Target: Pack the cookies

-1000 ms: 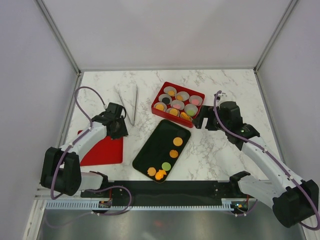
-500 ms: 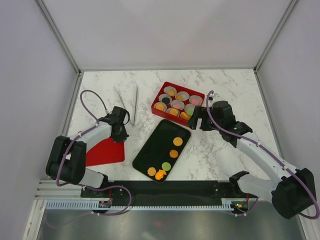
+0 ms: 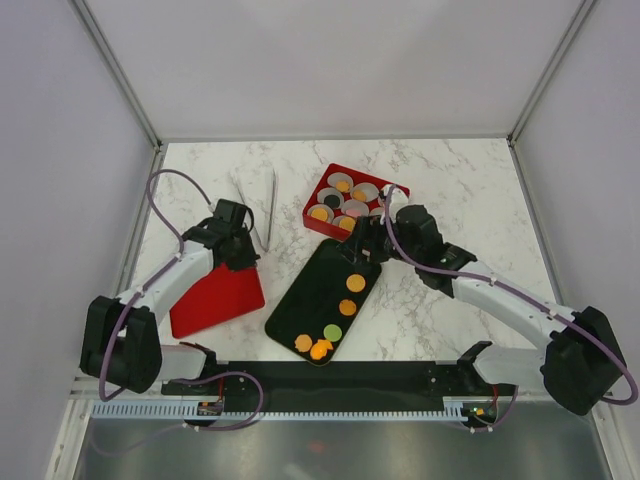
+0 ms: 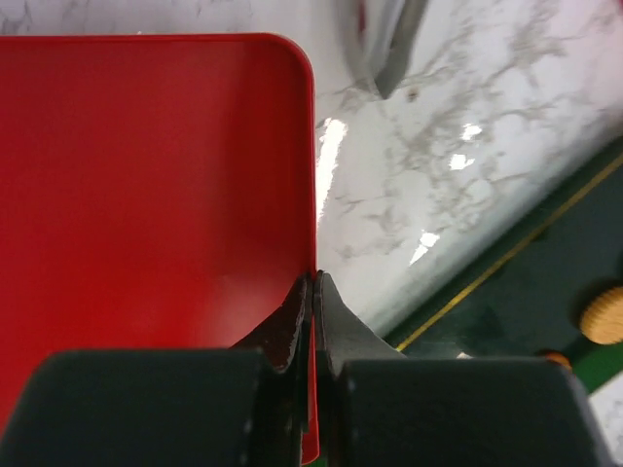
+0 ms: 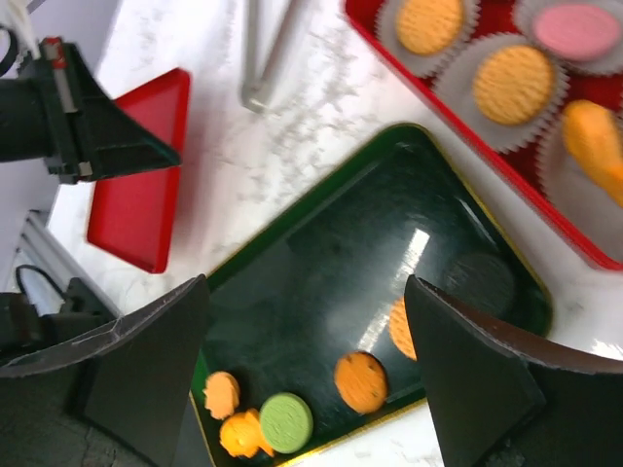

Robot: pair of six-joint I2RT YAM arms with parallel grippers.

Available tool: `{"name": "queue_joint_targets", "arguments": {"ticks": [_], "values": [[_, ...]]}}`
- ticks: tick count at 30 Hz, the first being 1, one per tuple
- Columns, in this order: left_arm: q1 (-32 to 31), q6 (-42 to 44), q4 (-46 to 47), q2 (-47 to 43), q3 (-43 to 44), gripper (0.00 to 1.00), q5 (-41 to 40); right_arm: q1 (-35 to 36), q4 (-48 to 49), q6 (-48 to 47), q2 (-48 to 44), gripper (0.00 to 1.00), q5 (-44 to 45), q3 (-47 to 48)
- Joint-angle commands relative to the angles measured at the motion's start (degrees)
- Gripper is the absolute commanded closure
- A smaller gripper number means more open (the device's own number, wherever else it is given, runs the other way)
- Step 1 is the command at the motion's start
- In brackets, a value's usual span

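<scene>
Several cookies lie on a dark tray (image 3: pixel 315 290): two orange (image 3: pixel 355 283), one green (image 3: pixel 332 331) and scalloped orange ones (image 3: pixel 303 343). More cookies (image 5: pixel 513 82) sit in grey paper cups inside a red box (image 3: pixel 322 228). My right gripper (image 3: pixel 362 245) hangs open over the tray's far end (image 5: pixel 321 253), nothing between its fingers (image 5: pixel 304 287); below it I see an orange cookie (image 5: pixel 361 381) and a green one (image 5: pixel 286 421). My left gripper (image 3: pixel 243 262) is shut (image 4: pixel 313 282) on the edge of a flat red lid (image 4: pixel 146 175) (image 3: pixel 215 300), which lies left of the tray.
Metal tongs (image 3: pixel 258 205) lie on the marble table behind the left gripper, their tip showing in the left wrist view (image 4: pixel 384 49). White walls enclose the table on three sides. The red box's rim (image 5: pixel 428 92) lies close beyond the tray.
My left gripper has shut on the red lid's edge, and the lid has shifted right and turned. My right arm has swung left from the red box to above the tray's far end.
</scene>
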Motion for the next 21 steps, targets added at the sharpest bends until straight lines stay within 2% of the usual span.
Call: {"name": "queue_joint_targets", "arguments": {"ticks": [1, 11, 15, 21], "values": [[-0.17, 0.92, -2.34, -3.18, 5.48, 0.98, 3.74, 3.48, 11.07, 1.47, 2.36, 0.10, -2.09, 1.45], [-0.26, -1.36, -3.57, -7.14, 8.74, 0.98, 11.91, 13.59, 21.98, 3.76, 11.86, 0.12, -1.56, 3.13], [-1.04, -2.94, -3.22, -8.28, 8.74, 0.98, 12.36, 16.32, 26.54, 5.43, 16.33, 0.11, -1.12, 3.74], [-3.50, -5.58, -1.47, -8.37, 8.74, 0.98, 11.92, 20.01, 28.31, 7.10, 22.75, 0.12, 0.98, 7.51]]}}
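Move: The left gripper already pinches the right rim of the red lid, whose middle lies about 11 cm to its left and 4 cm back. The cookie box is some 15 cm ahead and 25 cm right of this gripper, the tongs 13 cm ahead and 1 cm right. From the open right gripper, the lid's right rim is about 25 cm left, 3 cm back and 10 cm below; the baking tray is 8 cm left and 9 cm back, the cookie box 14 cm ahead and 1 cm left. Sweep the open right gripper about 14 cm left and 5 cm back over the baking tray towards the lid's right rim, swinging it counter-clockwise and sinking slightly late on, fingers kept wide. Meanwhile keep the left pinch and raise the lid some 7 cm while carrying it 5 cm right to meet it, rolling so its left side dips. ##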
